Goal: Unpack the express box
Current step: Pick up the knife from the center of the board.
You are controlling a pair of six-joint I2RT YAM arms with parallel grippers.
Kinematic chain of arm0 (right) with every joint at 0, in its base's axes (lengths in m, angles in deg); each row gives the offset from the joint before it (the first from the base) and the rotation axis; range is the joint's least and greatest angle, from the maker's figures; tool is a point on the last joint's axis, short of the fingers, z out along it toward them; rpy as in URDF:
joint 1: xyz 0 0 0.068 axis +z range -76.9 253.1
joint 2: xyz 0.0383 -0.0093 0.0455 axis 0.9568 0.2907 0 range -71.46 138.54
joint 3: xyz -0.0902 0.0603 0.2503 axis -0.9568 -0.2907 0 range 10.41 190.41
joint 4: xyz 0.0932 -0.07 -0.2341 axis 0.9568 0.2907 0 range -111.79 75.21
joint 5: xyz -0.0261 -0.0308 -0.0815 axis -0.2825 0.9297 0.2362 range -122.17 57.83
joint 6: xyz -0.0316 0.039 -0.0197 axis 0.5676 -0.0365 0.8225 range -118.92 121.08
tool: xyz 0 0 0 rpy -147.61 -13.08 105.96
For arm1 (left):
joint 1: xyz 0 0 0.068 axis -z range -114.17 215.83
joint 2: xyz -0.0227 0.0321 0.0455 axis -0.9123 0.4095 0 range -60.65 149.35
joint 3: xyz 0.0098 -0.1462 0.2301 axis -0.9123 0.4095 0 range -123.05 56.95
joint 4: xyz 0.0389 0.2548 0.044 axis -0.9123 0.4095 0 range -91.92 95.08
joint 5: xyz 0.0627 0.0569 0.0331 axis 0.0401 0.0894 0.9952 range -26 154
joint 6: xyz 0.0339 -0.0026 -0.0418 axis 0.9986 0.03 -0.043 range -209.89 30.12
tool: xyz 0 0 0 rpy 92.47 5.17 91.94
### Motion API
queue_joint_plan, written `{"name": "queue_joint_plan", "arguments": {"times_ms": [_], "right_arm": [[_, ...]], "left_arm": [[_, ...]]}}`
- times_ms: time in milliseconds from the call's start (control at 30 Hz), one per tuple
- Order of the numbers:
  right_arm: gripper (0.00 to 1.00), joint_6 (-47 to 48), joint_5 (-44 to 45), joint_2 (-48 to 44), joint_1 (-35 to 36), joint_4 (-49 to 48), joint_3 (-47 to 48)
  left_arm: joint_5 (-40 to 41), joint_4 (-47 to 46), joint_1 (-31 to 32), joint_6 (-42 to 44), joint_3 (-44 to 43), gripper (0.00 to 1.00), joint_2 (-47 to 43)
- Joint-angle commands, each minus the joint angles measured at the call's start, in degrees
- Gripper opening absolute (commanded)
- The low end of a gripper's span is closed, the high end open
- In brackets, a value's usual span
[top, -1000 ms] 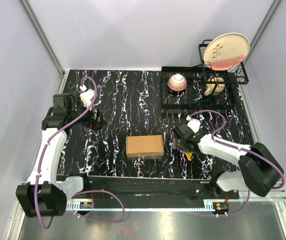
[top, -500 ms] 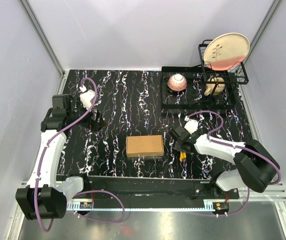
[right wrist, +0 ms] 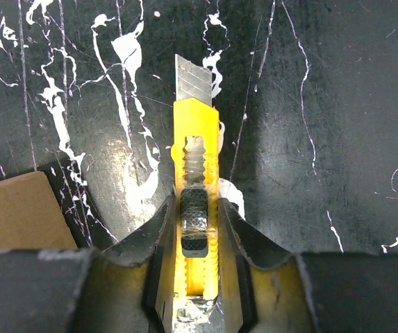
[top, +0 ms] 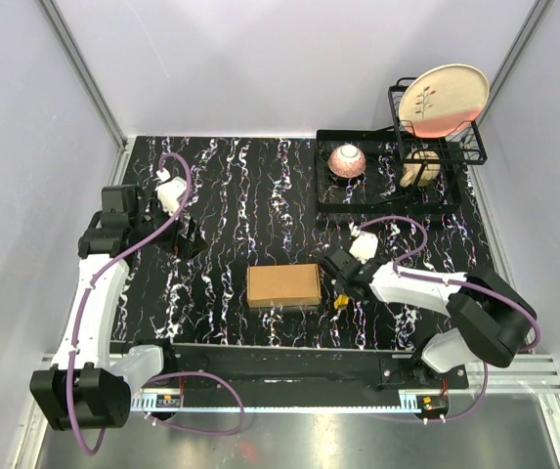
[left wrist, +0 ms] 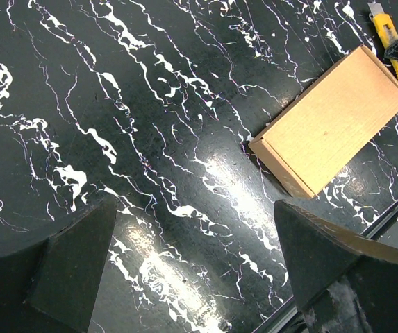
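Note:
The express box (top: 283, 285) is a flat brown cardboard box lying closed on the black marbled table; it also shows in the left wrist view (left wrist: 334, 125), and one corner of the box (right wrist: 18, 211) shows in the right wrist view. Just right of the box, my right gripper (top: 342, 290) (right wrist: 195, 208) is shut on a yellow utility knife (right wrist: 196, 159) (top: 342, 303). The knife's blade is out and points away from the wrist. My left gripper (top: 190, 237) (left wrist: 195, 222) hangs open over bare table far to the box's left, holding nothing.
A black dish rack (top: 387, 203) stands at the back right with a pink bowl (top: 347, 160), an upright plate (top: 443, 100) and a beige item (top: 419, 168). The table's metal front edge (top: 280, 352) runs just below the box.
My right gripper has shut on the yellow knife and moved left with it, closer to the box's right end. The left arm has barely moved.

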Motion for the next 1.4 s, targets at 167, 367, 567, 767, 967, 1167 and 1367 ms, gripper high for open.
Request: {"name": "queue_joint_plan", "arguments": {"times_ms": [167,367,567,767,967,1167,1367], "right_arm": [[0.00,11.3,-4.4,-11.4,1.3,4.0,3.9],[0.00,31.8,-17.3,-21.8,1.3,1.8,9.6],[0.00,42.1,-23.2,-19.7,8.2,4.3,15.9],[0.00,48.0,-15.6,-11.7,18.7,9.4,24.9],[0.00,52.3,-7.9,-10.8,26.5,12.1,31.3],[0.00,55.3,-3.0,-9.3,31.9,14.2,36.0],[0.00,56.5,-1.6,-6.7,34.6,16.1,37.2]], "left_arm": [[-7.2,3.4,0.1,4.0,-4.2,0.99,-1.6],[-17.6,10.1,0.8,15.9,-4.5,0.99,-4.1],[-26.7,21.1,2.3,25.5,-10.0,0.99,-3.5],[-30.2,23.6,5.6,25.7,-11.3,0.99,-0.6],[-36.9,39.7,7.0,37.6,-14.4,0.99,9.5],[-42.1,43.7,7.6,39.0,-15.5,0.99,16.5],[-45.0,43.6,9.7,37.7,-17.5,0.99,13.6]]}}
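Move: The knife is already pinched between the right hand's fingers, down at table level; the cardboard box it will be carried over lies about 10 cm to the left, level ahead and in height. The black dish rack stands some 22 cm ahead and 8 cm right. From the open left hand the box is roughly 14 cm right, 4 cm back and 20 cm below. Right hand lifts the pinched knife some 24 cm, leftward and back, turning counter-clockwise; open left hand goes right-back. ##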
